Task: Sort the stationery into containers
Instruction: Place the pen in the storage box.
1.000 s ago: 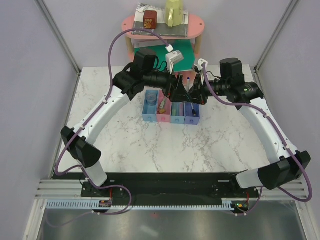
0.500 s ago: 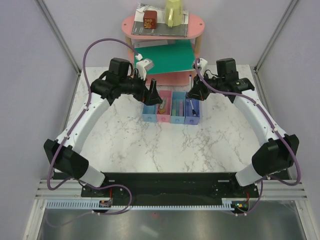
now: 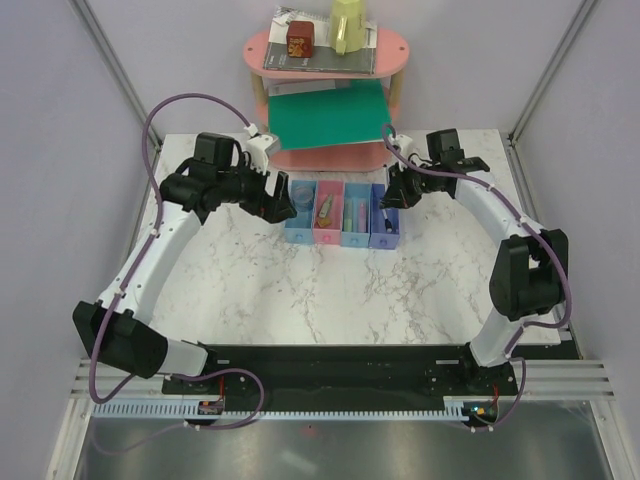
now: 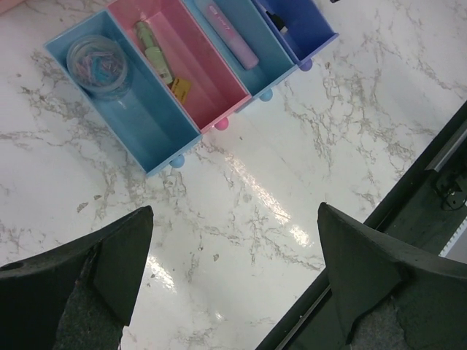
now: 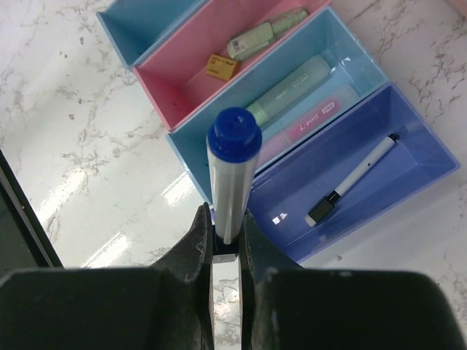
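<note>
Four joined trays (image 3: 341,240) stand at mid-table. My right gripper (image 5: 226,226) is shut on the thin white pen with blue tip (image 5: 233,168), holding it above the violet-blue tray (image 5: 408,164), where a thin pen with a black cap (image 5: 350,179) lies. The blue tray holds a pale green marker (image 5: 288,91) and a pink-purple marker (image 5: 306,120). The pink tray (image 4: 211,80) holds a pale green item (image 4: 153,51) and the tan eraser (image 4: 180,88). The clear round tub (image 4: 98,62) sits in the light blue tray (image 4: 146,117). My left gripper (image 4: 237,248) is open and empty, left of the trays.
A pink oval two-tier shelf (image 3: 392,48) stands behind the trays with a green folder (image 3: 330,115), grey books, a red box and a yellow-green object on it. The black base rail (image 4: 408,197) runs along the near table edge.
My left arm has pulled back to the left, away from the trays, with its gripper open. My right arm's elbow has swung in to the left, its gripper still holding the pen by the violet-blue tray.
</note>
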Robot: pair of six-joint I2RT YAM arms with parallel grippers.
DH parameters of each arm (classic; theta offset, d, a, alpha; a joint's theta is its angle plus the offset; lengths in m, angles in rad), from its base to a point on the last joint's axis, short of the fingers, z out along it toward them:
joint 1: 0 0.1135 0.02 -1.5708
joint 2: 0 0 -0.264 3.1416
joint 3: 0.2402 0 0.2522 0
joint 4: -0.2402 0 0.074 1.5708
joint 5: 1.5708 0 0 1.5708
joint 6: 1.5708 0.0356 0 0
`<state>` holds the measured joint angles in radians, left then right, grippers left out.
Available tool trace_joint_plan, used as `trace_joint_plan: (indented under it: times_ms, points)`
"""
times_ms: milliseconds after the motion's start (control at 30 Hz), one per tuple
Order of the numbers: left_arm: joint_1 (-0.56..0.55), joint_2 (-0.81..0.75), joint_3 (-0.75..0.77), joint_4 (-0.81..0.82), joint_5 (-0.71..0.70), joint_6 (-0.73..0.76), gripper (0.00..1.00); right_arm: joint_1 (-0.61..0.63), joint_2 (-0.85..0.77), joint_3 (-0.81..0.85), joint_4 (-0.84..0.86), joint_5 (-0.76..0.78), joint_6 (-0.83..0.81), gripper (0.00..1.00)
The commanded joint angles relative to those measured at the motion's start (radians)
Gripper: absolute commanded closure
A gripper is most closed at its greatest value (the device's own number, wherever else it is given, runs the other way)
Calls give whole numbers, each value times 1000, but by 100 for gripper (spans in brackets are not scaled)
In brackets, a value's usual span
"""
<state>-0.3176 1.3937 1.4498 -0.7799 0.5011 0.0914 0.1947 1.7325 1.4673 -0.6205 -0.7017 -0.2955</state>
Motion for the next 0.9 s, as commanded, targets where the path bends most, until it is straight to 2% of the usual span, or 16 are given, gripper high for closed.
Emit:
trace_joint_plan:
  times_ms: [0, 233, 400, 533, 567, 633, 667, 867]
  points:
    - [21, -53, -20, 1, -10, 42, 0, -15, 48, -27, 33, 4, -45, 96]
    - [28, -71, -34, 4, -9, 41, 0, -15, 107, -65, 68, 18, -50, 95]
    - [29, -78, -35, 5, -7, 44, 0, -15, 136, -76, 76, 19, -50, 89]
    - [32, -79, -37, 7, -7, 39, 0, -15, 137, -90, 79, 27, -56, 73]
    - [34, -81, -37, 7, -6, 41, 0, -17, 134, -93, 79, 27, -56, 66]
    - [34, -84, -39, 7, -4, 44, 0, -17, 130, -101, 84, 27, -57, 57]
    - [34, -85, -40, 8, -6, 45, 0, -15, 124, -104, 84, 27, -57, 50]
    - [37, -90, -48, 13, 1, 34, 0, -15, 87, -94, 85, 24, -50, 38]
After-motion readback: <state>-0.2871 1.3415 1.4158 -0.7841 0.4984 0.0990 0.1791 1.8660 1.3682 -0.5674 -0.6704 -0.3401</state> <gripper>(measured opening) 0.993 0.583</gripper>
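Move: The right hand holds the white pen with the blue end up; the storage box's dark blue compartment centres about 5 cm ahead of that hand, 1 cm to its left and 13 cm below. The black-capped marker already in it lies some 5 cm ahead, level sideways and 14 cm down; the right-hand light blue compartment is about 5 cm ahead and 8 cm left. From the left hand, the dark blue compartment is roughly 12 cm ahead, 22 cm right and 22 cm below. Down, almost straight, the right hand sinks about 8.5 cm towards the near end of the dark blue compartment, fast at first and then easing, while the fingers tip a little more downward. Near the bottom they open from their grip to a bit over half wide and let go of the pen. ##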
